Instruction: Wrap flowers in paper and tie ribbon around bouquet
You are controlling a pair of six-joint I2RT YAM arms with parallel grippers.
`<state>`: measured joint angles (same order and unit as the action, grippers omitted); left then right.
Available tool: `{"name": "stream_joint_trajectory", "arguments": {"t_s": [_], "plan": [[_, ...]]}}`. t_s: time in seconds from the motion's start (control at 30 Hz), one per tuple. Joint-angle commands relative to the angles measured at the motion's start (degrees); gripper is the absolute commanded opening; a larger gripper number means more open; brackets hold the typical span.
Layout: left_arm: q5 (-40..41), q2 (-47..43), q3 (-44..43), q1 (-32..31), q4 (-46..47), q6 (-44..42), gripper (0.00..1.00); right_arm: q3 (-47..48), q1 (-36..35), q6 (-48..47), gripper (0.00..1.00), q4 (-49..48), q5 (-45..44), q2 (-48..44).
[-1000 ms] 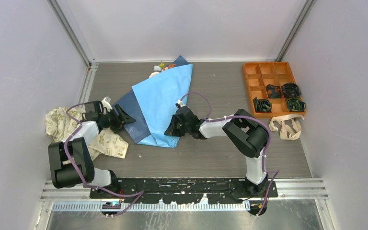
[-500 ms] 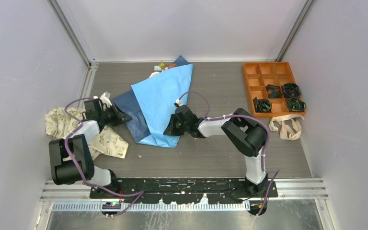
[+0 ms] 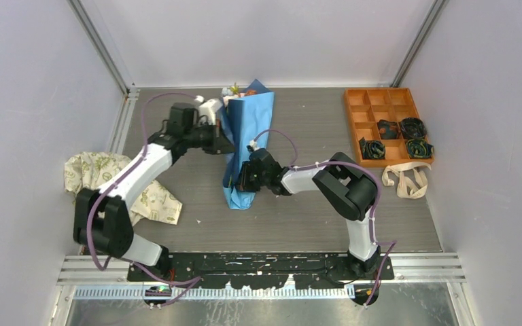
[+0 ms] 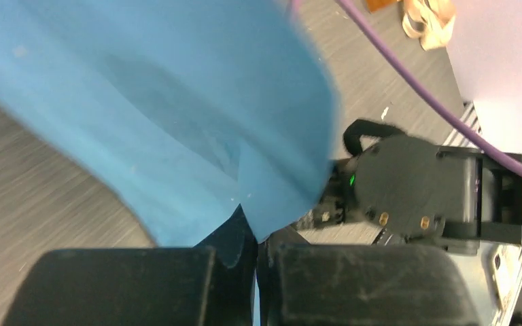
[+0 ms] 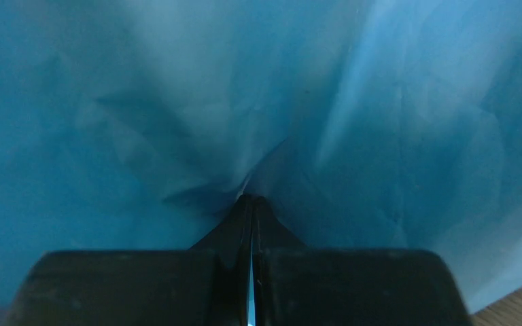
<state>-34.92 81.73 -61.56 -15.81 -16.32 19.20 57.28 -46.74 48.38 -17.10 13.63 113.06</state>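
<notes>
The light blue paper (image 3: 246,139) lies folded into a narrow strip from the back of the table toward the middle, with the flowers' (image 3: 234,90) blooms poking out at its far end. My left gripper (image 3: 227,143) is shut on the paper's left edge, and in the left wrist view the sheet (image 4: 177,102) fans out from the closed tips (image 4: 255,229). My right gripper (image 3: 239,183) is shut on the paper's near end; the sheet (image 5: 258,102) fills its view above the tips (image 5: 251,201). The beige ribbon (image 3: 405,179) lies loose at the right.
An orange compartment tray (image 3: 357,109) holding dark coils stands at the back right, just behind the ribbon. A cream printed cloth (image 3: 112,180) is bunched at the left edge. The right arm's wrist (image 4: 414,190) sits close in front of the left gripper.
My left gripper shut on the paper's left edge and swung it up and to the right, folding the wide sheet over into a narrow strip. The right gripper kept its hold.
</notes>
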Motion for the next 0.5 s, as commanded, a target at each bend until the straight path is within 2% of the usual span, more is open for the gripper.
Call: {"name": "stream_joint_trajectory", "arguments": {"t_s": [0.0, 0.17, 0.47], "plan": [[1.4, 9.8, -7.9, -6.2, -1.5, 0.7, 0.0, -3.9, -1.2, -2.2, 0.01, 2.0, -4.0, 2.2], [2.6, 22.4, -15.8, -7.4, -2.2, 1.7, 0.0, -9.1, -1.9, -2.6, 0.01, -5.1, -7.3, -1.1], [7.7, 32.1, -19.9, -7.6, -0.7, 1.2, 0.0, -16.4, -2.5, -2.6, 0.01, -14.8, -9.7, -9.4]]}}
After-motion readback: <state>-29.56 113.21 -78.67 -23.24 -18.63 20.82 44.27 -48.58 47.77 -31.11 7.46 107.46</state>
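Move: The left hand holds the blue paper's flap up high; the wrapped bouquet's middle lies about 6 cm ahead of it, 7 cm to its right and 16 cm below. The flower heads stand some 25 cm ahead and 4 cm to the right, equally low. The right hand is low on the paper's bottom end, with the bouquet's middle about 11 cm ahead and 2 cm to its right. Left hand swings the pinched flap right, then 12 cm down and forward over the bouquet; right hand eases back-right. ##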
